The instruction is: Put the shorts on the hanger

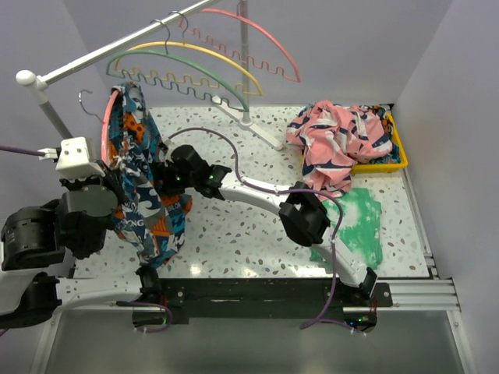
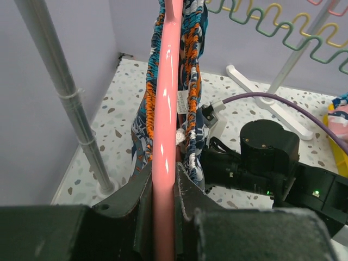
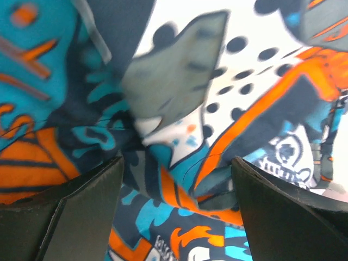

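The pink hanger [image 1: 107,128] stands on edge at the left, its metal hook [image 1: 86,97] pointing up and away. The printed teal, navy, orange and white shorts [image 1: 144,191] hang draped over it. My left gripper [image 1: 109,183] is shut on the hanger's pink bar [image 2: 166,136], with the jaws tight on both sides [image 2: 164,190]. The shorts' waistband [image 2: 190,70] bunches around the bar. My right gripper [image 1: 162,178] is open against the shorts, and loose folds of the fabric [image 3: 179,217] lie between its spread fingers [image 3: 176,185].
A slanted rack rail [image 1: 117,47] carries another pink hanger [image 1: 265,35], a yellow hanger [image 1: 195,51] and a green hanger [image 1: 179,66]. The rack pole [image 2: 65,92] stands close on my left. A pink patterned garment [image 1: 335,140] fills a yellow tray [image 1: 398,148]. A green cloth [image 1: 355,222] lies on the table.
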Available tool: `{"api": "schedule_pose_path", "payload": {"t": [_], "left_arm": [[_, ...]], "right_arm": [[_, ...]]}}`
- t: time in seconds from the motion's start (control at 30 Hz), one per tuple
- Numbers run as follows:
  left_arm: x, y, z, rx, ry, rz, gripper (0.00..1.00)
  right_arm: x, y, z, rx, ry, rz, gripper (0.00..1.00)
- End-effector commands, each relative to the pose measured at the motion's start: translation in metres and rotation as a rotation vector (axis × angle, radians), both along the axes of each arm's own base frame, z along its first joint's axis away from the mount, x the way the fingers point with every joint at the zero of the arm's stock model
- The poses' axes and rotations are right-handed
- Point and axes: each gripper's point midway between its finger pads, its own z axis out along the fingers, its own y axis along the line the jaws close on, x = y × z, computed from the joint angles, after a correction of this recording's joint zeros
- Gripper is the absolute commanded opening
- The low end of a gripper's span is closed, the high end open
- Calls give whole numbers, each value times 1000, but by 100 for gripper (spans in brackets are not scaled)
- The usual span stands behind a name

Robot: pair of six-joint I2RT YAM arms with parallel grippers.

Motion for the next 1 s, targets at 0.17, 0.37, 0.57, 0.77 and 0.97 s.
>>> {"api": "schedule_pose_path", "payload": {"t": [0.17, 0.37, 0.57, 0.77, 0.97], "left_arm": [[3, 30, 23, -94, -151, 226, 0], [6, 32, 28, 18, -166, 346, 0], [17, 9, 33, 34, -133, 347, 0], [37, -6, 35, 67, -152, 393, 0], [57, -4, 40, 85, -189, 445, 0]], "right_arm": [[-12, 17, 40, 102, -27, 93, 85], [-19, 16, 19, 85, -12, 128, 86], [-23, -8, -3, 12, -19, 111, 87], [-30, -35, -13, -55, -43, 120, 88], [-38, -54, -20, -101, -55, 127, 88]]}}
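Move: The left hand already holds the pink hanger with the shorts on it; the empty rail stretch is about 20 cm ahead, nearly in line sideways, and 14 cm higher. The near post's top is 9 cm ahead, 13 cm left; the green hanger 29 cm ahead, 11 cm right. The shorts hang 12 cm ahead of and 14 cm below the left hand, and 3 cm ahead, 3 cm left and 10 cm above the open right hand. Left carries the hanger some 6 cm forward towards the rail, turning counter-clockwise; open right sinks about 8 cm. ##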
